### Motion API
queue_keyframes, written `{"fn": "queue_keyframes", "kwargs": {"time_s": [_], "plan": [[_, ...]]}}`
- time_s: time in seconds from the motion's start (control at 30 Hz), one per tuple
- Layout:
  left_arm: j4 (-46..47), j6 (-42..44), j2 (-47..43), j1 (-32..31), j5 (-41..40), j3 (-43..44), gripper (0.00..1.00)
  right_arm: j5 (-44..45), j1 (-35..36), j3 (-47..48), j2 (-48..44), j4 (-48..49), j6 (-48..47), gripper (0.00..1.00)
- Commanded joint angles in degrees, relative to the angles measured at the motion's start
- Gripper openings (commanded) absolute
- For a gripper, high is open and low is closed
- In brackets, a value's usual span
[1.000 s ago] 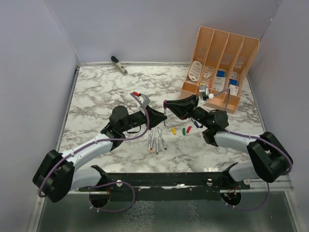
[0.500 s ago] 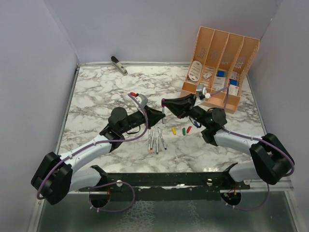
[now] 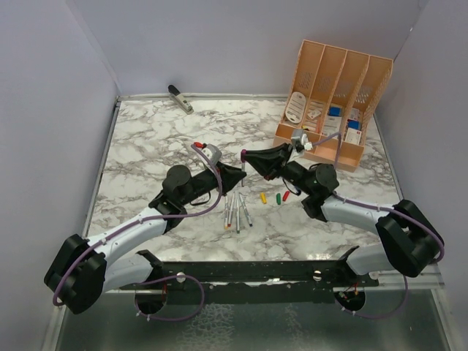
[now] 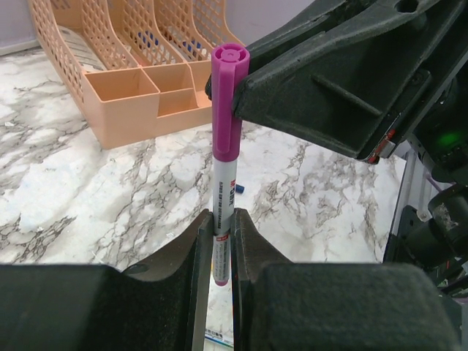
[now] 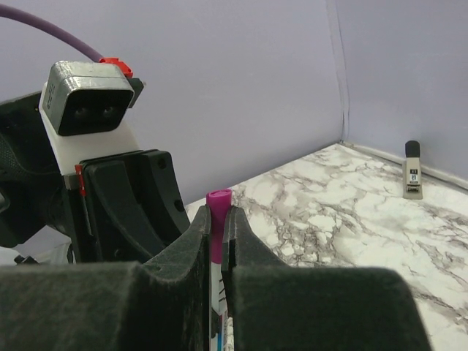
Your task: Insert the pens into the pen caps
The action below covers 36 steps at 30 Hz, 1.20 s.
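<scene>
A purple pen stands upright between the two grippers, above the marble table. My left gripper is shut on its silver-grey barrel near the lower end. The purple pen cap sits on the pen's top, and my right gripper is shut on that cap. In the top view the grippers meet at the table's middle, left and right. Several loose pens lie just in front. Yellow, green and red caps lie beside them.
An orange mesh desk organizer holding small items stands at the back right; it also shows in the left wrist view. A grey-black stapler-like tool lies at the back left, by the wall. Purple walls close in the table.
Both grippers have shifted slightly left together with the purple pen and cap held between them. The loose pens and caps have not moved.
</scene>
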Motion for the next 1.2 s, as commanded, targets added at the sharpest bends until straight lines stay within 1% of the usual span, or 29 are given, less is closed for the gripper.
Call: {"fn": "queue_keyframes", "kwargs": {"time_s": [0.0,0.43,0.57,0.67,0.7,0.77,0.8,0.97,1.0,1.03,1.07,1.1,1.13,1.17], "plan": [[15.14,0.2,-3.56,0.67,-6.08,3.03,0.0,-3.0,2.43,-2.42,3.14,-14.82,-2.4,0.01],[15.15,-0.6,-3.71,0.67,-6.41,1.36,0.0,-1.48,3.15,-1.44,2.66,-15.11,-3.27,0.01],[11.92,-1.97,-2.72,0.67,-5.63,0.7,0.0,-1.57,3.15,-0.06,1.4,-14.27,-3.83,0.02],[7.28,-2.56,-1.8,0.67,-5.75,0.74,0.0,-0.04,3.15,0.88,-0.48,-14.22,-4.75,0.15],[5.87,-2.64,-1.45,0.67,-6.02,0.56,0.0,0.52,3.15,1.19,-1.14,-14.36,-5.2,0.2],[2.69,-2.69,-0.72,0.67,-6.92,0.71,0.0,1.65,3.15,2.01,-2.61,-14.84,-7.55,0.34],[1.28,-2.7,-0.37,0.67,-7.52,0.73,0.0,2.99,3.15,2.53,-3.61,-15.88,-8.5,0.37],[-4.53,-2.41,2.08,0.73,-10.83,0.86,0.0,7.79,3.15,3.25,-8.44,-17.98,-11.45,0.4],[-6.46,-2.41,2.78,0.75,-11.77,1.14,0.0,8.55,3.15,3.11,-9.3,-17.98,-11.64,0.42],[-8.35,-2.38,3.7,0.89,-12.77,2.09,0.0,9.44,3.14,2.86,-10.11,-18.16,-11.83,0.5],[-10.25,-2.0,4.79,1.1,-13.55,3.04,0.0,10.2,3.12,2.72,-10.8,-18.36,-12.1,0.62],[-12.7,-1.56,5.96,1.37,-14.5,4.22,0.0,11.28,3.15,2.65,-11.38,-19.45,-12.45,0.81],[-15.39,-1.05,7.3,1.7,-15.87,5.66,0.0,12.58,3.15,2.68,-11.95,-20.71,-12.48,0.87],[-18.3,-0.27,8.71,2.14,-17.07,7.53,0.0,14.11,3.15,2.68,-12.34,-21.75,-12.76,0.89]]}}
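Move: The pen stands upright in the left fingers with its top already in the magenta cap, whose middle is about 7 cm straight above that hand; some 22 cm below lie the loose pens, about 3 cm ahead and 1 cm left, and the yellow cap, roughly 8 cm ahead and 8 cm right. The right fingers still pinch the magenta cap, so the pen's middle is about 5 cm straight below the right hand. With the magenta cap still pinched on the pen, the right hand moves down and left, each by about 1 cm, bearing down on the pen while the left hand sinks some 1.5 cm with it, then the right fingers open wide, let go of the cap and draw off to the right and up by 2 to 3 cm. The left hand keeps its pinch on the pen and, after a small rise, carries it forward and down about 5 cm, turning some 10 degrees counter-clockwise and tipping slightly. ##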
